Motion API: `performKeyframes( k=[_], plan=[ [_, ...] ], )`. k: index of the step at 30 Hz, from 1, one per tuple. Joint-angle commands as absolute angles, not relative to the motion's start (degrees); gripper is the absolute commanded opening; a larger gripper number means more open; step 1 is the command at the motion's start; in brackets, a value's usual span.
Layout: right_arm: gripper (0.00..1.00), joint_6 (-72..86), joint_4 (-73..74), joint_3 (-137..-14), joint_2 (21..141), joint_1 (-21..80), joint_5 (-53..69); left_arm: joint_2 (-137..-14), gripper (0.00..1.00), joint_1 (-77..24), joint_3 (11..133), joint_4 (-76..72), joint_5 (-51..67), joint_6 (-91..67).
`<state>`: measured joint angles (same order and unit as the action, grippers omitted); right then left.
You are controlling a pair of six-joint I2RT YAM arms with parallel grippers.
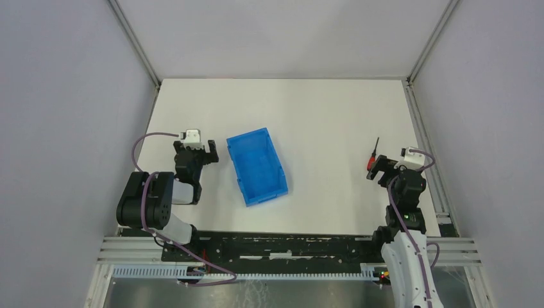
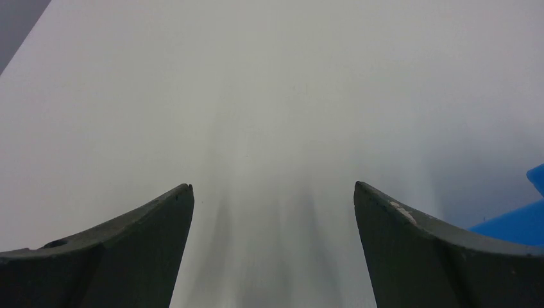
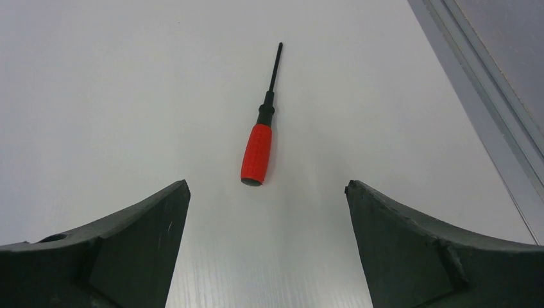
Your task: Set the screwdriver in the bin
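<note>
The screwdriver (image 1: 373, 155), with a short red handle and a thin black shaft, lies flat on the white table at the right; in the right wrist view it (image 3: 258, 149) lies just ahead of the jaws, shaft pointing away. My right gripper (image 1: 383, 164) (image 3: 267, 187) is open and empty, right behind the handle. The blue bin (image 1: 256, 165) stands left of the middle, empty; a corner of it (image 2: 519, 222) shows in the left wrist view. My left gripper (image 1: 197, 151) (image 2: 274, 187) is open and empty, just left of the bin.
A metal frame rail (image 1: 425, 151) runs along the table's right edge, close to the screwdriver; it also shows in the right wrist view (image 3: 487, 96). Grey walls close the table in on three sides.
</note>
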<state>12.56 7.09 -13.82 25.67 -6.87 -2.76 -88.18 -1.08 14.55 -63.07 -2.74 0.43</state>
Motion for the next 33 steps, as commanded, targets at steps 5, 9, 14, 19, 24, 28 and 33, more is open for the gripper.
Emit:
performKeyframes(
  k=[5, 9, 14, 19, 24, 28, 33],
  plan=[
    [0.98, 13.38, 5.42, -19.29, 23.94, -7.03, -7.74, -87.54, 1.00, -1.12, 14.77, -65.30, -2.91, -1.41],
    [0.98, 9.22, 4.82, -28.28, 27.62, -7.01, -4.15, -87.56, 1.00, -1.19, 14.77, -65.30, -2.98, -1.40],
    [0.98, 4.75, 24.48, -56.29, 50.61, -7.03, -2.39, -87.56, 1.00, -1.14, 14.77, -65.30, -3.00, -1.41],
    [0.98, 2.79, 47.47, -80.27, 79.22, -7.10, -1.32, -87.54, 1.00, -1.14, 14.77, -65.30, -2.98, -1.39],
    [0.97, 5.48, 39.96, -74.42, 89.30, -7.20, -1.87, -87.54, 1.00, -1.14, 14.77, -65.30, -2.96, -1.41],
    [0.85, 5.88, 35.13, -69.88, 96.36, -7.21, -1.15, -87.58, 1.00, -1.14, 14.77, -65.30, -2.98, -1.41],
    [0.68, 5.96, 29.88, -64.26, 101.02, -7.18, -1.91, -87.54, 1.00, -1.14, 14.77, -65.30, -2.93, -1.41]
  ],
)
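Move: The screwdriver lies about 11 cm ahead of the right hand, roughly 1 cm to its right and some 11 cm lower, red handle towards the robot. The blue bin is the only neighbour, about 32 cm to the right hand's left, 7 cm ahead of it and 9 cm below. From the left hand the screwdriver is about 50 cm to the right, 1 cm back and 6 cm down. The screwdriver's handle is approached from above: the right hand arcs up about 20 cm and forward, then plunges some 28 cm towards it, drawing back about 6 cm late in the descent. The wrist tips down some 50 degrees and the wide-open fingers narrow to about three quarters, one on either side of the handle, with no touch visible. ##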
